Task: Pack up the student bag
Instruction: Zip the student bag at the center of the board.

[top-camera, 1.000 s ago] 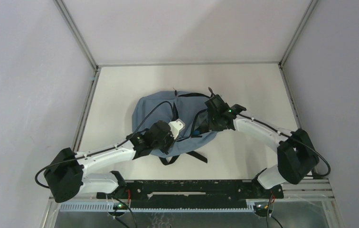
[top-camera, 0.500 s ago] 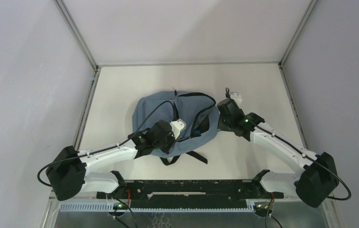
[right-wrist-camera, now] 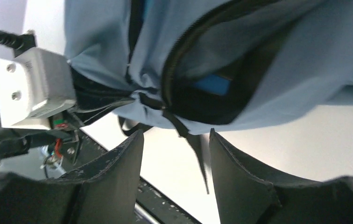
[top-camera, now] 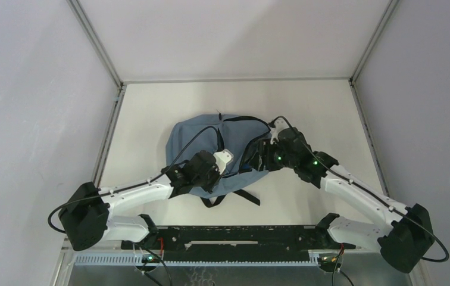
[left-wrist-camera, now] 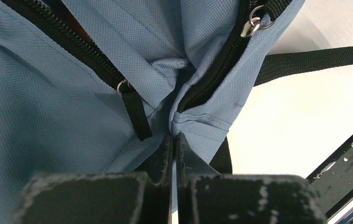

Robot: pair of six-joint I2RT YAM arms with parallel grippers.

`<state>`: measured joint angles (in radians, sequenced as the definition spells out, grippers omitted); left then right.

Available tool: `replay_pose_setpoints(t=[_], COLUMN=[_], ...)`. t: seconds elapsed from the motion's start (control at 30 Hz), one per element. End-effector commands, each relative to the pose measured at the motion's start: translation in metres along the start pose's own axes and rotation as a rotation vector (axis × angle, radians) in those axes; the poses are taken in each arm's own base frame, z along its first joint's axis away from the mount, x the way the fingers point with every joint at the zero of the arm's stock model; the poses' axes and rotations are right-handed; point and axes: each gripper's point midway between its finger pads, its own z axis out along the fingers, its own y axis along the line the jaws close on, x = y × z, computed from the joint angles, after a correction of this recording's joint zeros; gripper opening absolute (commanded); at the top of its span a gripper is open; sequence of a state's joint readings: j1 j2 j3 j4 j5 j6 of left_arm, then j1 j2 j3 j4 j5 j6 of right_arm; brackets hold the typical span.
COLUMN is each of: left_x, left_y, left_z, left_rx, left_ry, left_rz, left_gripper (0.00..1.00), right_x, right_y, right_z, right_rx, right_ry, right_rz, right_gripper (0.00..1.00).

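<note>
The student bag (top-camera: pixel 191 134), soft blue-grey with black straps, lies mid-table with its main zip open. My left gripper (left-wrist-camera: pixel 173 138) is shut on a fold of the bag's fabric (left-wrist-camera: pixel 198 126) beside the zip end; in the top view it sits at the bag's near edge (top-camera: pixel 212 173). My right gripper (right-wrist-camera: pixel 175 135) is open at the bag's right-hand opening (right-wrist-camera: pixel 212 100), just above the rim. A black zip pull strap (right-wrist-camera: pixel 197 154) dangles between its fingers, untouched. Something bright blue (right-wrist-camera: pixel 212 84) shows inside the bag.
Black bag straps (top-camera: pixel 243 196) trail toward the black front rail (top-camera: pixel 240 234). The white table (top-camera: pixel 163 101) is bounded by grey walls on three sides. The left arm's white camera block (right-wrist-camera: pixel 30 88) is close on the right gripper's left.
The right gripper moved off to the right, then came back higher up, above the opening's near right side, and its jaws have opened. The left gripper kept its pinch.
</note>
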<state>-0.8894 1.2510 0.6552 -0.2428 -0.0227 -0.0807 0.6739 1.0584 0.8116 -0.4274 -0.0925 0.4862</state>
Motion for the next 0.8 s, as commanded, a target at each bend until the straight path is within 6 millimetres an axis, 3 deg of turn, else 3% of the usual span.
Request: replay_pose_setpoints(t=[0.0,0.37,0.77], left_x=[-0.020,-0.019,-0.018], left_y=[-0.004,-0.004,-0.003], left_z=[-0.003,-0.004,-0.003], left_rx=[0.015,0.015,0.014], left_ry=[-0.027,-0.024,-0.019], left_rz=[-0.021,-0.018,-0.019], left_gripper=[0.00,0.00,0.00], right_x=[0.000,0.027,0.022], right_y=[0.042,0.039,0.037], right_z=[0.009,0.033,0.038], right_rx=[-0.228,-0.230,-0.210], right_ry=[0.051,0.182,0.159], right_rz=[-0.033,-0.016,-0.012], right_gripper=[0.62,0.63,0.61])
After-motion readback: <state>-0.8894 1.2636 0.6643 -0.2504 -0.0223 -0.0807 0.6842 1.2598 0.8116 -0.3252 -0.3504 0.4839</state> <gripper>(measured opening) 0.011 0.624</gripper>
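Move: The main zipper's pull tab, at the near end of the gaping opening, lies about 6 cm left of the right hand, 1 cm back and 7 cm below. The blue folder inside the bag is some 5 cm ahead of the tab and 2 cm right of it; the loose black strap lies about 10 cm back and 7 cm left of the right hand. From the left hand, pinching the bag's near edge, the tab is about 12 cm right and 4 cm ahead. Open right fingers go 4 cm left, then down and slightly back toward the pull tab; left keeps its pinch. ##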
